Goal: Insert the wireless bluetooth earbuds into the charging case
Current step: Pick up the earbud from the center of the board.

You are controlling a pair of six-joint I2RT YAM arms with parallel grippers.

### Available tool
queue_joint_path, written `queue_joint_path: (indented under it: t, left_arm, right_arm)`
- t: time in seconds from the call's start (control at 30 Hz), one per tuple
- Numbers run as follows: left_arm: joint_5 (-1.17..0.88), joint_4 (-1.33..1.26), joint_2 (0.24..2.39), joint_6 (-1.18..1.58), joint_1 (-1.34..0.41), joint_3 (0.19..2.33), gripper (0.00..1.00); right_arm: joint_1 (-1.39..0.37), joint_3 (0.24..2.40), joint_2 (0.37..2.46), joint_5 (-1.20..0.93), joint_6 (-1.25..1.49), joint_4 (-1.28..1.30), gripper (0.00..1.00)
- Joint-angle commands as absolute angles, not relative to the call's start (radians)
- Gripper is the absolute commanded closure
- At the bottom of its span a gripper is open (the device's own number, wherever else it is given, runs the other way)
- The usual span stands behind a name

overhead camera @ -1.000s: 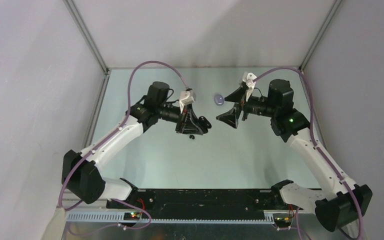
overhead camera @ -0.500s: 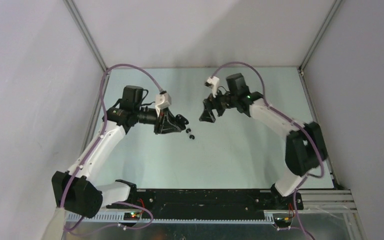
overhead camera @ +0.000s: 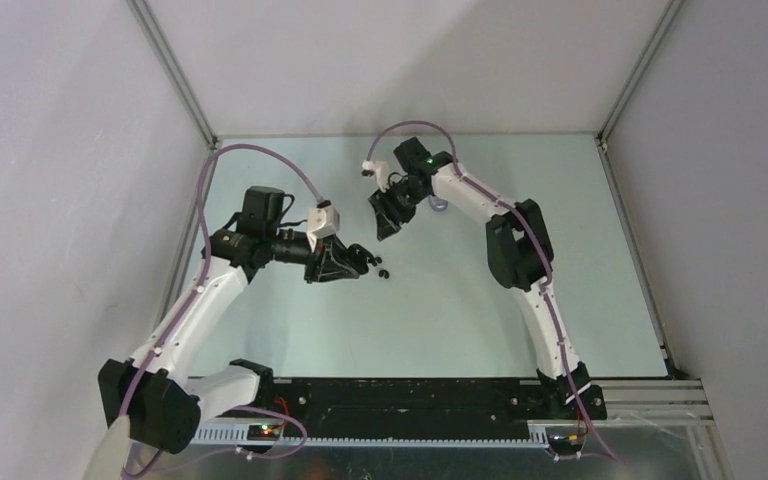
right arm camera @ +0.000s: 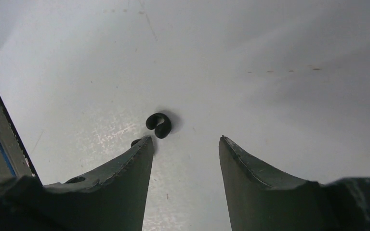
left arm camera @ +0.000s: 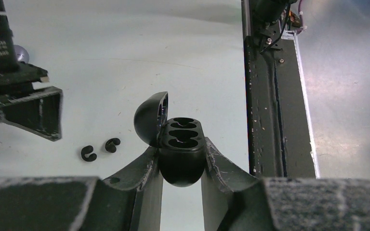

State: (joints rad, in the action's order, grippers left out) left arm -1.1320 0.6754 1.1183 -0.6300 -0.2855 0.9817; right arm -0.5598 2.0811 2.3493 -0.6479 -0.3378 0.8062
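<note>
A black charging case with its lid hinged open is held upright in my left gripper, both cavities facing up and showing nothing inside. Seen from above, the left gripper sits left of centre. Two glossy black earbuds lie loose on the table just beside it, small dark specks from above. My right gripper hovers over them, open and holding nothing. In the right wrist view one earbud lies just beyond the fingertips; another peeks out behind the left tip.
A pale purple rounded object lies on the table beside the right arm's wrist, also showing at the far left of the left wrist view. The black base rail runs along the near edge. Grey walls enclose the table.
The right arm has swung left and come down over the black earbuds, its jaws narrowing. The left arm has drawn a little left with the case still held.
</note>
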Motion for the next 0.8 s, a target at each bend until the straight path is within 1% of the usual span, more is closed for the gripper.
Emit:
queue_joint_path:
  t: [0.0,0.17,0.3,0.4,0.57,0.77]
  left_arm:
    - [-1.156,0.665,1.115,-0.665,-0.281,0.971,1.0]
    - [-1.172,0.678,1.136,-0.675,-0.282,0.969,1.0]
    - [-1.179,0.681,1.134,-0.687,-0.283,0.963,1.0]
    - [-1.179,0.68,1.132,-0.692,-0.282,0.959,1.0]
    - [-1.179,0.685,1.129,-0.7,-0.282,0.957,1.0]
    - [-1.181,0.688,1.126,-0.709,-0.282,0.953,1.0]
  right_arm:
    - [-0.624,2.146,2.372,-0.622,-0.39,0.907,0.43]
    - [-0.655,2.148,2.417,-0.591,-0.358,0.883,0.49]
    - [-0.651,2.148,2.437,-0.578,-0.301,0.83,0.56]
    - [-0.646,2.159,2.454,-0.576,-0.28,0.808,0.59]
    - [-0.641,2.209,2.494,-0.573,-0.284,0.843,0.63]
    - [-0.624,2.176,2.49,-0.644,-0.316,0.884,0.7]
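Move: The right hand is empty and half open. The nearer black earbud lies about 4 cm back from it, a centimetre to its left and some 6 cm below. The second black earbud is roughly 7 cm back, about level sideways. The purple case stands about 12 cm ahead and 13 cm to the right. From the left hand, which holds the black case, the nearer earbud is some 16 cm ahead, 6 cm to the right and 21 cm below. No contact with an earbud can be seen. The right hand sinks about 5 cm towards the nearer earbud, first swinging back and to the left, then easing some 2 cm forward again. Its fingers close from just over half open to about a third, ending low over the table just beyond the earbud. The left hand keeps its grip on the black case and settles about a centimetre lower. ##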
